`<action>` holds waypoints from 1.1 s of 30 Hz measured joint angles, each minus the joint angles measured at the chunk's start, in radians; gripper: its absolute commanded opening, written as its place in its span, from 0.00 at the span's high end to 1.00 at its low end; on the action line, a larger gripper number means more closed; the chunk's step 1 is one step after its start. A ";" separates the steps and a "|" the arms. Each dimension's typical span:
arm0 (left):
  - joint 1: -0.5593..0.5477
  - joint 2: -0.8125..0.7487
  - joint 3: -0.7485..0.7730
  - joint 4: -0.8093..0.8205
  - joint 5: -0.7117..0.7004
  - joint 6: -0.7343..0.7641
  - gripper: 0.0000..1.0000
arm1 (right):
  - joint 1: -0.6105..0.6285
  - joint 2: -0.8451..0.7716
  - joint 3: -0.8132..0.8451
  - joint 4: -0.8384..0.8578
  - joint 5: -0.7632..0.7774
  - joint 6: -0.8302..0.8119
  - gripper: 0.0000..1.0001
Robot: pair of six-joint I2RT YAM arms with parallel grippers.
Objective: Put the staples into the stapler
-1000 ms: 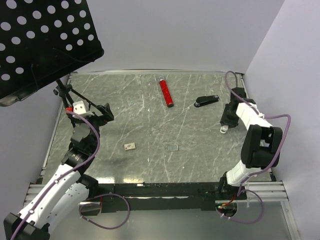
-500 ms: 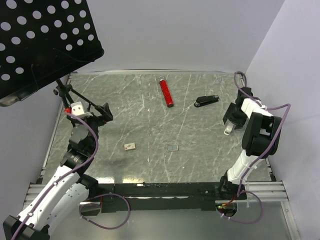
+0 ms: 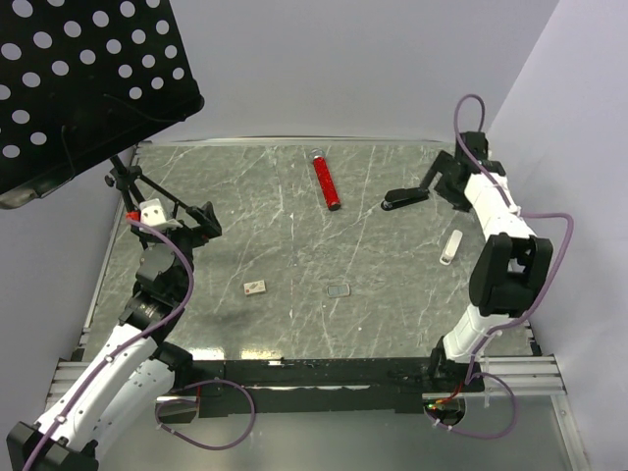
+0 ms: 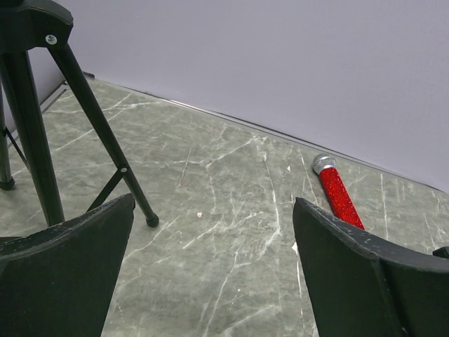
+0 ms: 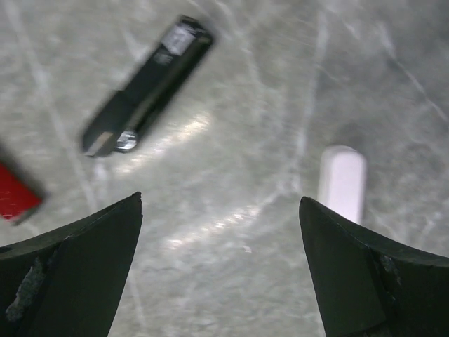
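Observation:
The stapler (image 3: 405, 198), small and black, lies at the back right of the table; the right wrist view shows the stapler (image 5: 147, 84) at upper left. The staples (image 3: 339, 289), a tiny grey strip, lie flat near the table's middle, far from both grippers. My right gripper (image 3: 439, 183) hovers just right of the stapler, and in its own view the right gripper (image 5: 221, 210) stands open over bare table. At the left side my left gripper (image 3: 201, 222) stays raised; its wrist view shows the left gripper (image 4: 214, 210) open and holding nothing.
A small white oblong piece (image 3: 450, 247) lies loose at the right, also the white piece (image 5: 342, 182). A red tube (image 3: 326, 182) lies at the back centre. A beige box piece (image 3: 254, 287) sits left of the staples. A black perforated music stand (image 3: 83, 78) and its legs (image 4: 84, 119) occupy the left.
My right gripper opened and let go of the white piece, which now lies on the table. It then swung back toward the stapler. The left arm has barely moved.

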 measured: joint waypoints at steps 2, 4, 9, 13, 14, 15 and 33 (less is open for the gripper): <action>0.000 0.000 0.000 0.000 0.000 0.000 0.00 | 0.030 0.034 0.056 -0.005 0.003 0.027 0.00; 0.000 -0.001 0.000 0.000 0.003 0.000 0.01 | 0.056 0.093 0.130 -0.007 0.010 0.055 0.00; 0.002 -0.001 0.000 0.000 0.013 0.000 0.01 | 0.097 0.264 0.287 -0.027 0.031 0.103 0.01; 0.002 -0.008 0.000 0.000 0.014 0.000 0.01 | 0.116 0.392 0.403 -0.074 0.052 0.126 0.04; 0.002 -0.010 0.000 0.001 0.014 0.000 0.01 | 0.119 0.417 0.422 -0.080 0.057 0.129 0.04; 0.002 -0.013 0.000 0.002 0.014 0.000 0.00 | 0.122 0.437 0.436 -0.084 0.058 0.131 0.05; 0.003 -0.035 0.000 0.007 0.041 -0.003 0.00 | 0.173 0.507 0.401 -0.116 -0.031 0.089 0.57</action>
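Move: The black stapler lies some 9 cm ahead of my open right hand, 7 cm to its left and about 11 cm below. The red microphone is roughly 14 cm ahead and 27 cm left of that hand. The white stapler lies about 9 cm behind and 5 cm to the right of it, both also on the table. From my left hand the black stapler is some 21 cm ahead, 45 cm to the right and 25 cm down. I swing my right hand forward and left over the black stapler, about 9 cm forward, then sink some 10 cm onto it while the fingers tip about 10 degrees farther down. Low over the table I edge on left and draw back about 2 cm, closing the fingers to roughly half so that the tips straddle and pinch the stapler near its rounded end. ##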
